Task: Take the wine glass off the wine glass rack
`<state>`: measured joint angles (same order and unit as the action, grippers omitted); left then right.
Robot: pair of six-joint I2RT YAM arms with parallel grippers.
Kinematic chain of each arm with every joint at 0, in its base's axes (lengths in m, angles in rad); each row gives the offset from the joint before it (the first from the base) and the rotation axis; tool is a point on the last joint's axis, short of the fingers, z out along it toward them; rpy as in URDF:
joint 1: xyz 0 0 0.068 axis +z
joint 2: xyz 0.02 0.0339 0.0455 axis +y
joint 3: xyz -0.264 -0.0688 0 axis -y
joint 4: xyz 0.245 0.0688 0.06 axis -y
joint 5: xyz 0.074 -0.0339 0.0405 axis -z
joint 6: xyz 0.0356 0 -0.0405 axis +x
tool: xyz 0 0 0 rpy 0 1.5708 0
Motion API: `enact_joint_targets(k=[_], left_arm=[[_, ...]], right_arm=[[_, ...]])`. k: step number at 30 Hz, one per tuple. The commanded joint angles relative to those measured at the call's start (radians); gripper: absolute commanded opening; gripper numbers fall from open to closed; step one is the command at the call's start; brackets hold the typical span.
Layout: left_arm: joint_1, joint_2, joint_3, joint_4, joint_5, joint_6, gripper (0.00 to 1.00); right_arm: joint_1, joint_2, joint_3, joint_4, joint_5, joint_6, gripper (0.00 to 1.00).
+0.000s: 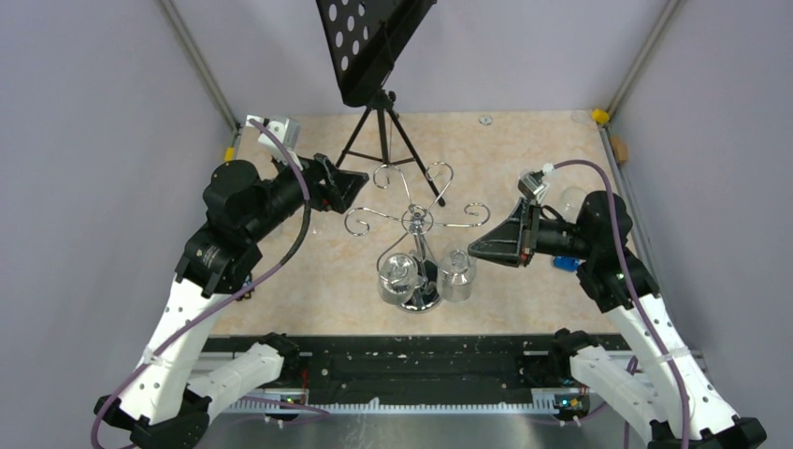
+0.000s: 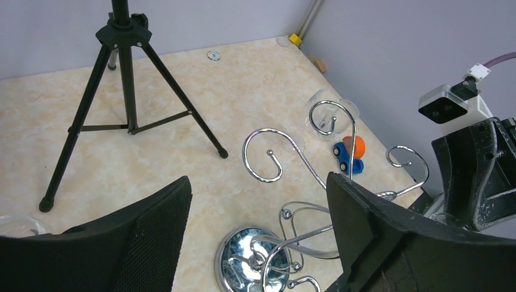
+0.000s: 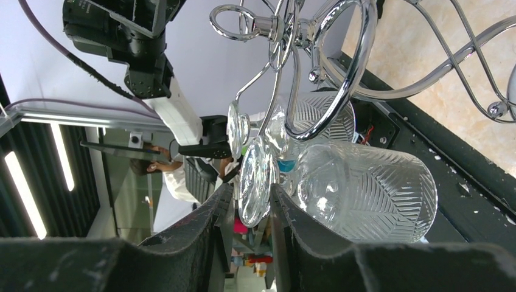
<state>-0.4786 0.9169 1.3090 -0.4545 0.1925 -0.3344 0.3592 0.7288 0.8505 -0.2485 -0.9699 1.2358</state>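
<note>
The chrome wine glass rack (image 1: pixel 417 223) stands mid-table, with two cut-pattern wine glasses hanging upside down from its near arms. My right gripper (image 1: pixel 479 249) reaches in from the right to the right-hand wine glass (image 1: pixel 457 276). In the right wrist view the right gripper (image 3: pixel 249 193) is closing on the round foot (image 3: pixel 254 179) of that glass, whose bowl (image 3: pixel 371 191) lies just beyond the fingers. The other hung glass (image 1: pixel 397 274) is behind it. My left gripper (image 1: pixel 353 183) hovers open over the rack's left side, with nothing between the fingers of the left gripper (image 2: pixel 257 182), above the mirrored base (image 2: pixel 243 263).
A black tripod music stand (image 1: pixel 383 131) stands behind the rack. One clear glass (image 1: pixel 570 199) lies on the table at the right, near a blue and orange toy (image 2: pixel 352 155). Another glass rim (image 2: pixel 17 224) shows at the left. Purple walls enclose the table.
</note>
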Motion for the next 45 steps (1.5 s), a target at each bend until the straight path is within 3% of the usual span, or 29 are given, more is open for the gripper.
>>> enact_joint_targets(k=[1, 10, 16, 21, 26, 35, 45], left_arm=[[0.006, -0.009, 0.029, 0.05, -0.014, 0.005, 0.85], [0.005, -0.017, 0.026, 0.046, -0.028, 0.015, 0.85], [0.005, -0.019, 0.027, 0.043, -0.032, 0.018, 0.85], [0.005, -0.023, 0.024, 0.042, -0.031, 0.018, 0.85], [0.005, -0.024, 0.025, 0.042, -0.034, 0.02, 0.85], [0.004, -0.015, 0.026, 0.054, -0.032, 0.021, 0.85], [0.005, 0.0, 0.026, 0.065, -0.03, 0.023, 0.85]], right_arm=[[0.02, -0.008, 0.012, 0.05, -0.014, 0.025, 0.28], [0.066, 0.016, 0.022, 0.029, 0.026, -0.007, 0.23], [0.072, 0.021, 0.049, -0.063, 0.088, -0.064, 0.0], [0.073, 0.036, 0.142, -0.247, 0.195, -0.189, 0.0], [0.072, 0.04, 0.202, -0.308, 0.246, -0.214, 0.0], [0.072, -0.018, 0.164, -0.145, 0.189, -0.016, 0.0], [0.072, -0.032, 0.141, -0.118, 0.119, 0.001, 0.0]])
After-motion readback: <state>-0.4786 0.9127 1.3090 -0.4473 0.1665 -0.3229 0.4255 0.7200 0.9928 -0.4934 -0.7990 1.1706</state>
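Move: The wine glass hangs upside down from the rack, its foot about level with the right fingertips; its middle lies some 3 cm left of the right hand, 2 cm back and 6 cm lower. The second wine glass hangs about 12 cm farther left and 1 cm farther back than it. The rack's bare right curl is about 7 cm ahead of this hand, straight on. From the left hand, the near glass lies some 20 cm right, 12 cm back and 14 cm below. Left by about 1 cm and slightly down, the right hand eases its part-open fingers further over the glass's foot and shuts them, pinching the flat disc from above and below. Keeping that grip, it draws back to the right about 1 cm while the fingertips tip down and swing clockwise a few degrees, then lifts by some 1.5 cm and comes slightly back. ##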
